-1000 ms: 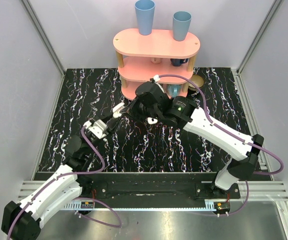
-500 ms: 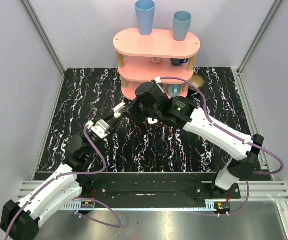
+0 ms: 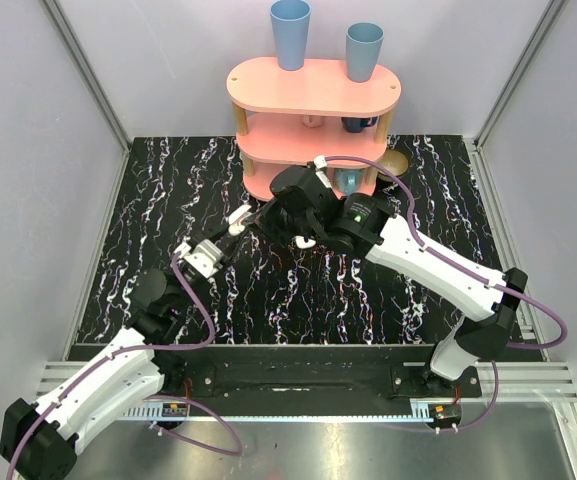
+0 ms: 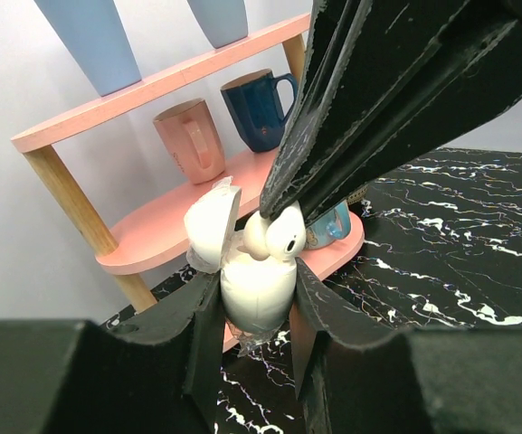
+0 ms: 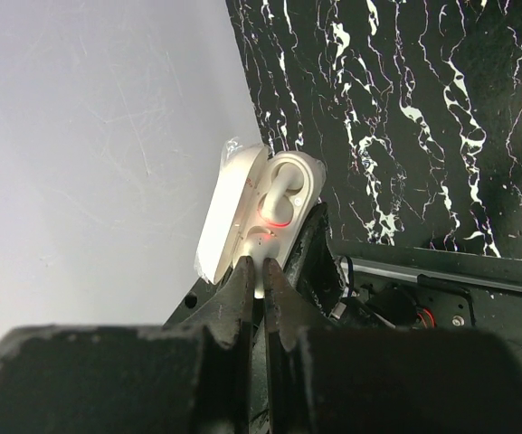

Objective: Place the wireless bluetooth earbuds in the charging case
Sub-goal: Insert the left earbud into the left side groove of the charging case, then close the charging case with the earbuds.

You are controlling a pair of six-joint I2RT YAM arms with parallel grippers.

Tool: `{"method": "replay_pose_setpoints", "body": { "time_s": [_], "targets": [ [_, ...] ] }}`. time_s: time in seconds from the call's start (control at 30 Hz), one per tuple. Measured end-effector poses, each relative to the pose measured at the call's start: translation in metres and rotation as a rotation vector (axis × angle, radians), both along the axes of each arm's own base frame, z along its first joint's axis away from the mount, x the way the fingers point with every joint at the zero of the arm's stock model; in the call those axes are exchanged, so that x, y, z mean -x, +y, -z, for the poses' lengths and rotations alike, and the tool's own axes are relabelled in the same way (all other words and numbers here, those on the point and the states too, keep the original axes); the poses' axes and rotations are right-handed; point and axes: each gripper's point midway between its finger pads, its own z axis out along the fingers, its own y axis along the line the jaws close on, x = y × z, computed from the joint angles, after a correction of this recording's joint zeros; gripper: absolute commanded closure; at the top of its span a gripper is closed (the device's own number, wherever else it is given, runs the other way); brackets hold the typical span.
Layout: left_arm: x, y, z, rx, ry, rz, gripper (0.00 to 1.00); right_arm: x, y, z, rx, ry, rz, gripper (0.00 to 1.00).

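The white charging case is held upright, lid open, with my left gripper shut on its body. In the top view the case hangs over the black marbled table in front of the pink shelf. My right gripper reaches in from above, shut on a white earbud at the case's mouth. The left wrist view shows that earbud resting on the case's top edge. Another earbud sits in the case with a red light glowing beside it.
A pink three-tier shelf stands at the back, with two light blue cups on top. A pink mug and a dark blue mug sit on its middle tier. A tan disc lies right of it.
My left gripper has carried the case slightly to the right, closer under the right gripper. The right gripper has barely moved and both grips are unchanged.
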Motion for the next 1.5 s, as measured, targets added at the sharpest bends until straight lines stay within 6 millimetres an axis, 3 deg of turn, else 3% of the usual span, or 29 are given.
{"method": "replay_pose_setpoints", "body": {
  "time_s": [0.7, 0.77, 1.07, 1.33, 1.5],
  "targets": [
    [-0.002, -0.001, 0.009, -0.030, 0.021, -0.025, 1.00, -0.005, 0.008, 0.011, -0.004, 0.034, 0.024, 1.00],
    [-0.002, -0.001, 0.009, -0.030, 0.023, -0.028, 1.00, -0.005, 0.008, 0.011, -0.003, 0.034, 0.023, 0.88],
    [-0.005, -0.004, 0.013, -0.031, 0.036, -0.023, 1.00, -0.007, 0.011, 0.013, -0.009, 0.024, 0.022, 0.69],
    [-0.006, -0.005, 0.016, -0.023, 0.054, -0.026, 1.00, -0.006, 0.007, 0.011, 0.001, -0.027, 0.027, 0.61],
    [-0.004, -0.006, 0.004, 0.013, 0.035, -0.014, 1.00, 0.001, -0.002, 0.010, 0.010, -0.054, 0.025, 0.59]
  ]
}}
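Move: The right hand's closed tips already have the left earbud at the charging case's left groove, which lies about 1 cm ahead, 1 cm to the left and 1 cm below. The right earbud, already in its groove, is some 2 cm ahead and level sideways, at about tip height; the open lid stands roughly 2 cm ahead and 2 cm left. From the left hand, gripping the case, the groove is about 1 cm ahead, 2 cm right and 2 cm up. Still pinching the left earbud, the right fingers press it into the left groove, going about 1 cm down with slightly less to the left and forward. They then open to nearly half and draw back right and rearward by some 1.5 cm, one fingertip staying close over the earbud. The left hand keeps its grip on the case, sinking about 1.5 cm as the right presses, then rising most of the way again. ##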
